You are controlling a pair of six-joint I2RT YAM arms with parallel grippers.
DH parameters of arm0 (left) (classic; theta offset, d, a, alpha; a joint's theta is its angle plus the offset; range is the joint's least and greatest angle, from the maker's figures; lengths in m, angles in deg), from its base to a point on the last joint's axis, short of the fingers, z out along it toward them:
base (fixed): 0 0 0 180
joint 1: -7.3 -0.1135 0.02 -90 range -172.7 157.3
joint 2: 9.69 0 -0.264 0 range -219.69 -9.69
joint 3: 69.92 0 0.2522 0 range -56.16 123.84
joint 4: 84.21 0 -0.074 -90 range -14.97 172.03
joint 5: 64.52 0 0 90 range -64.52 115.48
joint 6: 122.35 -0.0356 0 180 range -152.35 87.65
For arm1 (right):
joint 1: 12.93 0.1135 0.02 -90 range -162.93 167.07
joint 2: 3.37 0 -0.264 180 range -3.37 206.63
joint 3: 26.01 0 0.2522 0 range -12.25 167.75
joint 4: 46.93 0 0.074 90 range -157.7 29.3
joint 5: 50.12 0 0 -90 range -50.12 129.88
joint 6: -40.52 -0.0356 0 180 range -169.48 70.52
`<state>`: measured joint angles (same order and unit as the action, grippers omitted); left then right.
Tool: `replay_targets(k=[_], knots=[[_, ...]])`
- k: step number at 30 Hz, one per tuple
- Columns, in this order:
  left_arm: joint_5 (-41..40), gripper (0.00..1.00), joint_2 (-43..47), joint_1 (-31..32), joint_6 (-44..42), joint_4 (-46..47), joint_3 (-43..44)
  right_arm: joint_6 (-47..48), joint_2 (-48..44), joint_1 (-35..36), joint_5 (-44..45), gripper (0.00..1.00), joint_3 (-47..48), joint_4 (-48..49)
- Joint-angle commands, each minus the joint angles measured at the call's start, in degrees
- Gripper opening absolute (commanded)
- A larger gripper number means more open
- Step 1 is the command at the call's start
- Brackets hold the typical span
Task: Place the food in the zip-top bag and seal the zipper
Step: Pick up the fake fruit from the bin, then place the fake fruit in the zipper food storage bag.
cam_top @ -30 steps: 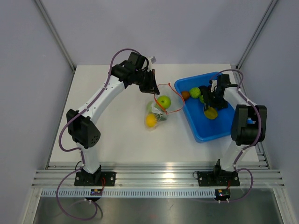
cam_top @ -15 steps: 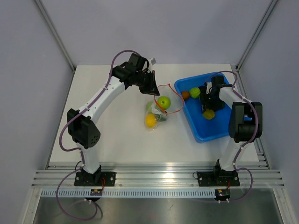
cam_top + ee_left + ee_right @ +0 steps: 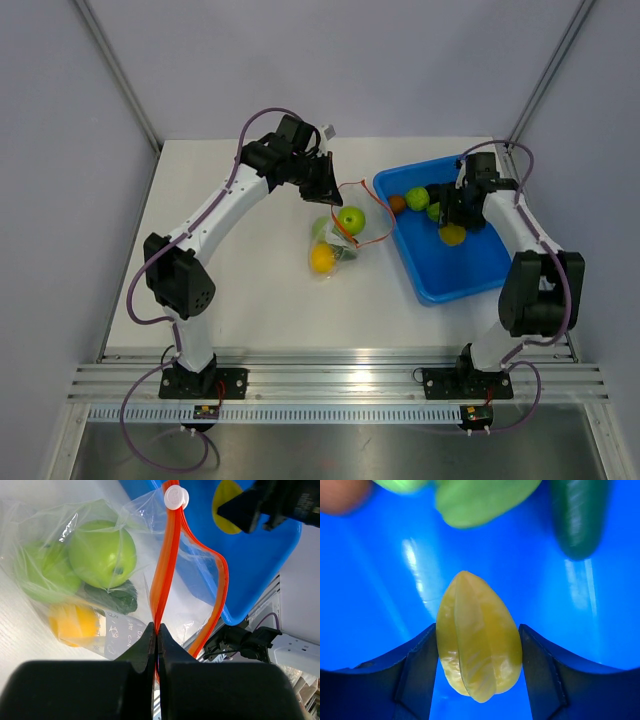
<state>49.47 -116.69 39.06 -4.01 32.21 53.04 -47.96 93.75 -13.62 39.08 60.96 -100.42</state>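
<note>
The clear zip-top bag lies mid-table with its mouth held up. My left gripper is shut on the red-orange zipper near one end. A white slider sits at the strip's far end. Inside the bag are a green apple, a yellow-orange fruit and a dark green piece. Over the blue tray, my right gripper has both fingers pressed against a yellow star fruit.
The tray still holds a green fruit, a red-brown one and a dark green piece. The tray's near-left wall stands close beside the bag's mouth. Grey walls enclose the table.
My right gripper has moved slightly up the tray and narrowed its fingers onto the star fruit. The left arm and the bag have stayed put.
</note>
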Motion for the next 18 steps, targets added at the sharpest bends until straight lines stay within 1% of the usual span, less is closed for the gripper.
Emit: replay_targets(k=[1,2,6,7,10,11,14,15,18], knots=[[1.1,0.0,3.5,0.2,0.5,2.1,-0.1,-4.1,-11.7,0.4,-2.4,0.48,2.1,0.4],[1.1,0.0,3.4,0.3,0.4,2.1,-0.2,-4.2,-13.1,0.4,-2.4,0.48,3.0,-0.1],[1.2,0.0,3.1,0.2,0.5,2.1,-0.2,-5.2,-18.4,6.2,-2.5,0.48,5.6,-1.5],[1.5,0.0,3.0,0.2,0.5,2.1,-0.3,-5.5,-20.2,9.3,-2.3,0.49,6.3,-1.5],[1.9,0.0,2.9,0.3,0.8,2.4,-0.7,-8.1,-23.5,13.2,-4.0,0.51,6.9,0.2],[1.9,0.0,3.0,0.3,0.8,2.6,-0.8,-8.9,-24.3,15.5,-4.7,0.51,6.9,1.7],[1.9,0.0,3.2,0.4,0.8,2.6,-1.0,-10.9,-24.9,19.7,-5.9,0.51,7.6,3.3],[1.9,0.0,3.2,0.4,0.8,2.5,-1.1,-11.4,-24.1,22.7,-5.5,0.51,8.1,3.3],[1.9,0.0,3.5,0.4,0.8,2.5,-1.1,-12.2,-22.0,27.0,-5.0,0.51,9.1,4.4]])
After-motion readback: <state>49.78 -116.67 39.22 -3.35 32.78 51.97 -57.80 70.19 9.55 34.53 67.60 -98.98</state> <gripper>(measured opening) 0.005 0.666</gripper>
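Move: The yellow star fruit is already in the right gripper, just off the bin floor. From that gripper, the open bag mouth lies some 22 cm left, level fore and aft and about 8 cm up. The bin's left wall crosses the way about 14 cm left; the brown fruit sits 13 cm left and 8 cm farther out, and the green apple in the bag 25 cm left and 3 cm out. From the left gripper, the mouth is about 8 cm right, 7 cm lower. Lift the right gripper steeply out of the blue bin, about 20 cm in all, keeping the star fruit pinched; once it is well up, swing left some 17 cm towards the bag mouth, easing back slightly. Tip the fingers up from pointing down so they reach forward and left, turning the wrist some 35 degrees. Keep the left gripper shut on the bag's rim, nearly still. ##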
